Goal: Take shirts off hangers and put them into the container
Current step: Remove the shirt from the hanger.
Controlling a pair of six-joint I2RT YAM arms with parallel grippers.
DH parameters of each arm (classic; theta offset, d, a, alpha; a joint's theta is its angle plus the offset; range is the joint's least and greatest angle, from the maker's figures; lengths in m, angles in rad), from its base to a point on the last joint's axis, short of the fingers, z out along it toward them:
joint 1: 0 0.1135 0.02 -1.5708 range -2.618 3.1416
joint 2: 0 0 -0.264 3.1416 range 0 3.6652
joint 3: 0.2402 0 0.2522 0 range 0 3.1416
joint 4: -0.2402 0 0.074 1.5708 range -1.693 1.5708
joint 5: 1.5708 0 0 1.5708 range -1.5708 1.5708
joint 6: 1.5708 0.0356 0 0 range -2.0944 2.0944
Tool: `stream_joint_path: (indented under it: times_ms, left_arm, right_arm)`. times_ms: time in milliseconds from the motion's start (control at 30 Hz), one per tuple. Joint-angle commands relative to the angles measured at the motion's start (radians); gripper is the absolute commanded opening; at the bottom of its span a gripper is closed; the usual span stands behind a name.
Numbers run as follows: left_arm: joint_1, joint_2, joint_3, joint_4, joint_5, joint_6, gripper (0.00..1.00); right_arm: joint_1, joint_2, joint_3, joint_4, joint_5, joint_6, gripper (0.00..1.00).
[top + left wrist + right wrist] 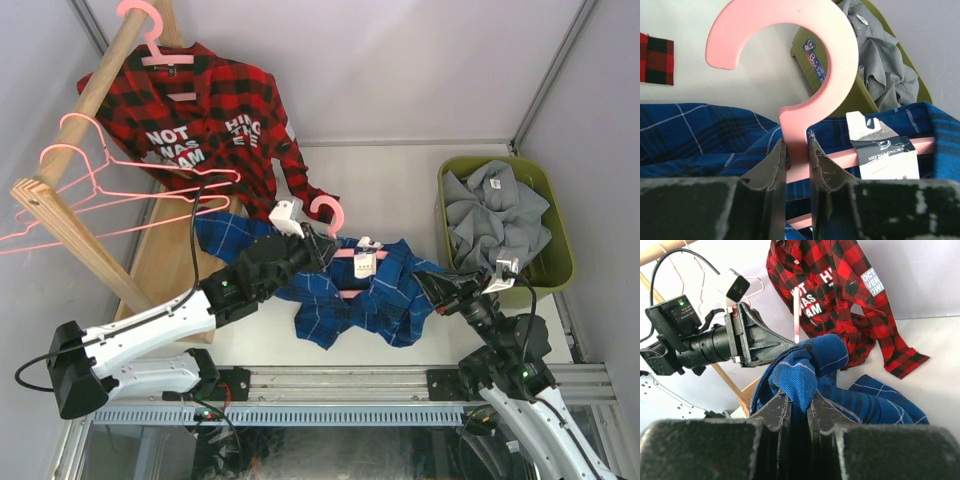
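A blue plaid shirt (365, 295) is held crumpled above the table, still on its pink hanger (790, 70). My left gripper (796, 150) is shut on the hanger's neck just under the hook, and from above it (322, 245) sits at the shirt's collar. My right gripper (799, 401) is shut on a bunched fold of the blue shirt (805, 365), at the garment's right edge (426, 283). The olive-green container (556, 215) stands at the right and holds a grey shirt (495, 215). A red-black plaid shirt (215, 110) with white lettering hangs on its hanger from the rail.
A sloping wooden rail (90, 90) at the left carries several empty thin pink hangers (95, 170), above a wooden base board (165, 265). A white and black brand tag (885, 150) hangs at the blue shirt's collar. The enclosure's walls close in the back and sides.
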Motion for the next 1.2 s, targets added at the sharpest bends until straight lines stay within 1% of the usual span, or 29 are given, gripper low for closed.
stream_joint_path:
  times_ms: [0,100,167,267,333,400,467,567,700,733,767,800,900,967,1033,1167]
  left_arm:
    - [-0.016,0.01,0.116,0.037,0.14,0.039,0.14]
    - [-0.023,0.024,0.189,-0.022,0.157,0.085,0.04]
    - [-0.043,0.042,0.256,-0.063,0.154,0.138,0.0]
    - [-0.093,0.088,0.38,-0.152,0.124,0.259,0.0]
    - [-0.107,0.132,0.473,-0.217,0.102,0.317,0.0]
    - [-0.107,0.164,0.561,-0.283,0.048,0.359,0.0]
    - [-0.108,0.191,0.633,-0.332,-0.024,0.421,0.0]
    - [-0.108,0.237,0.761,-0.388,-0.113,0.534,0.0]
    - [-0.108,0.344,0.999,-0.511,-0.173,0.674,0.0]
    - [-0.108,0.375,1.086,-0.539,-0.204,0.702,0.0]
    - [-0.108,0.404,1.126,-0.561,-0.233,0.726,0.0]
    - [-0.108,0.433,1.21,-0.586,-0.256,0.752,0.0]
    - [-0.108,0.502,1.35,-0.641,-0.28,0.786,0.0]
    - [-0.107,0.519,1.37,-0.656,-0.301,0.788,0.0]
    - [-0.108,0.512,1.337,-0.655,-0.316,0.775,0.0]
    - [-0.107,0.456,1.182,-0.624,-0.291,0.729,0.0]
  right_arm:
    - [0.0,-0.023,0.034,0.02,-0.002,0.02,0.0]
    - [-0.001,-0.031,0.068,-0.075,0.103,-0.021,0.0]
    - [-0.001,-0.032,0.085,-0.13,0.146,-0.05,0.05]
    - [0.0,-0.02,0.096,-0.154,0.156,-0.082,0.19]
    - [-0.001,-0.006,0.109,-0.172,0.156,-0.113,0.32]
    - [-0.001,0.019,0.146,-0.213,0.193,-0.143,0.41]
    - [-0.001,0.054,0.191,-0.268,0.263,-0.167,0.49]
    - [-0.001,0.13,0.267,-0.346,0.322,-0.226,0.6]
    - [-0.002,0.249,0.411,-0.427,0.351,-0.34,0.7]
    - [-0.002,0.271,0.447,-0.449,0.358,-0.368,0.71]
    - [-0.003,0.29,0.487,-0.471,0.363,-0.398,0.71]
    - [-0.003,0.307,0.523,-0.489,0.369,-0.429,0.72]
    - [-0.002,0.338,0.62,-0.549,0.371,-0.498,0.74]
    - [-0.003,0.354,0.682,-0.593,0.327,-0.539,0.76]
    - [-0.003,0.368,0.743,-0.632,0.297,-0.545,0.76]
    - [-0.003,0.412,0.817,-0.662,0.277,-0.434,0.72]
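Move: The pink hanger's neck is already between the left fingers, right at the hand point. The price tag hangs about 7 cm right and 4 cm back of the left hand, slightly lower; the blue shirt's middle is roughly 3 cm right, 10 cm back and 8 cm below. The right hand still holds that shirt's right edge, its middle some 19 cm left, 2 cm ahead and 10 cm below; the container lies about 18 cm ahead, 18 cm right and 18 cm below. Left pinches the hanger's neck and raises it some 23 cm; right releases the shirt, moving up and right. ##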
